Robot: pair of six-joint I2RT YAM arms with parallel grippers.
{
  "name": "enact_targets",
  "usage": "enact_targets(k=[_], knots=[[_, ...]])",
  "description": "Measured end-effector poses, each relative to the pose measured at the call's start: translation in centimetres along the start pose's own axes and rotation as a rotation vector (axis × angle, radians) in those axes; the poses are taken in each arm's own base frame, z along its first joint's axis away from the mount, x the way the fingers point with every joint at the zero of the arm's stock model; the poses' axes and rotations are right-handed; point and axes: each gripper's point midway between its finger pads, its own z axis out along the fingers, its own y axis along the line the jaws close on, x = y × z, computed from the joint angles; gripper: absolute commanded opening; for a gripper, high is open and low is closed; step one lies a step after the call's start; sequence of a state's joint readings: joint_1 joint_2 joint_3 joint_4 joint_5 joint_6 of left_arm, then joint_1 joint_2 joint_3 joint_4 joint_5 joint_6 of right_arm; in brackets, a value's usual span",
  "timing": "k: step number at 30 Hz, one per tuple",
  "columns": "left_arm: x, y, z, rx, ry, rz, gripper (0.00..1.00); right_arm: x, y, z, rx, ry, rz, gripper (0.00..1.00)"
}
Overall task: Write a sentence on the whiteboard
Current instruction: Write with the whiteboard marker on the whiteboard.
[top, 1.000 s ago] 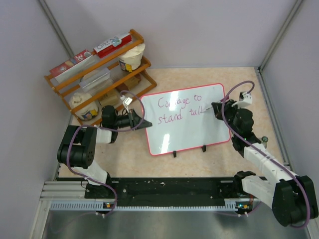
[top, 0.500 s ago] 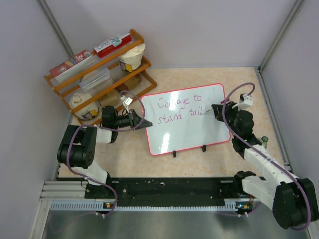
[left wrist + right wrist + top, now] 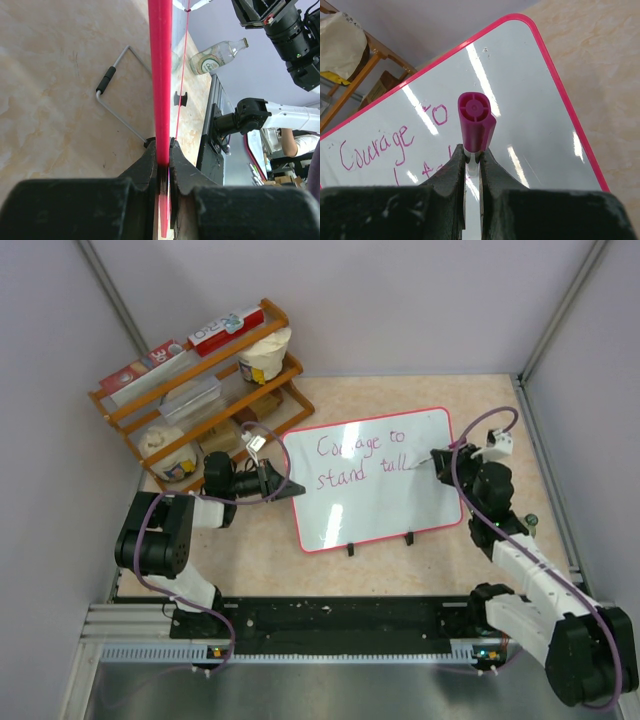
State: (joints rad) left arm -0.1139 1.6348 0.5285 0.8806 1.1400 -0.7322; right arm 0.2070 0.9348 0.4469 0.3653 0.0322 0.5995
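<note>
The whiteboard (image 3: 380, 512), white with a pink-red rim, lies tilted on the table. The sentence (image 3: 360, 460) reads "Courage to stand tall" in two purplish-pink lines. My left gripper (image 3: 283, 485) is shut on the board's left edge. In the left wrist view the pink rim (image 3: 161, 75) runs edge-on between the jaws of that gripper (image 3: 163, 150). My right gripper (image 3: 437, 459) is shut on a marker (image 3: 422, 463) just right of "tall". The right wrist view shows the marker's magenta end (image 3: 476, 120) above the board (image 3: 535, 110). Its tip is hidden.
A wooden rack (image 3: 200, 390) with boxes and tubs stands at the back left, close behind the left arm. Two black clips (image 3: 350, 549) sit on the board's near edge. A wire stand (image 3: 117, 95) and a bottle (image 3: 217, 52) show beyond the rim. Enclosure walls stand on three sides.
The right arm has drawn a little to the right with the marker, away from the end of "tall". The left arm and the board have not moved.
</note>
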Motion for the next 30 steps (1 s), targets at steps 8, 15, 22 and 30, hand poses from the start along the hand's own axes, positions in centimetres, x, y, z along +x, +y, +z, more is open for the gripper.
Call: enact_targets(k=[8,15,22,30], knots=[[0.0,0.0,0.0,-0.005,0.000,0.004,0.17,-1.1,0.8,-0.9,-0.025,-0.028,0.018,0.00],[-0.5,1.1,0.0,-0.067,-0.035,0.044,0.48,-1.4,1.4,-1.6,-0.045,-0.032,0.034,0.00],[-0.9,1.1,-0.5,-0.124,-0.075,0.106,0.70,-1.9,2.9,-3.5,-0.108,-0.026,0.049,0.00],[-1.7,1.2,-1.7,-0.236,-0.139,0.186,0.82,0.5,3.2,-6.3,-0.155,0.063,0.083,0.00]])
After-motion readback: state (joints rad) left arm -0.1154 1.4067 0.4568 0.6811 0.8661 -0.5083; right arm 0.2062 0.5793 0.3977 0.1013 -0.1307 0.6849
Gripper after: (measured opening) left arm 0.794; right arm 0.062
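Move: The right hand already grips the marker, whose tip is at the foot of the last letter of "tall", about 5 cm left and 5 cm below the hand, roughly level with it forward. The word "to" is some 9 cm left and 5 cm ahead of that hand; the blank lower board's middle is about 9 cm left and 8 cm back. The left hand still pinches the board's left edge right at its fingers, with the word "stand" some 9 cm to its right and about 1 cm ahead. The right hand, keeping its grip on the marker, lifts the tip off the end of "tall" and draws back towards the robot, about 6 cm in all, rising some 4 cm and then dipping by about half of that as it drifts slightly left over the blank board. A moment after it starts, the left hand spreads its fingers wide to let go of the board's left edge, easing about 2 cm left and slightly forward while turning some 15 degrees, chiefly counter-clockwise. ##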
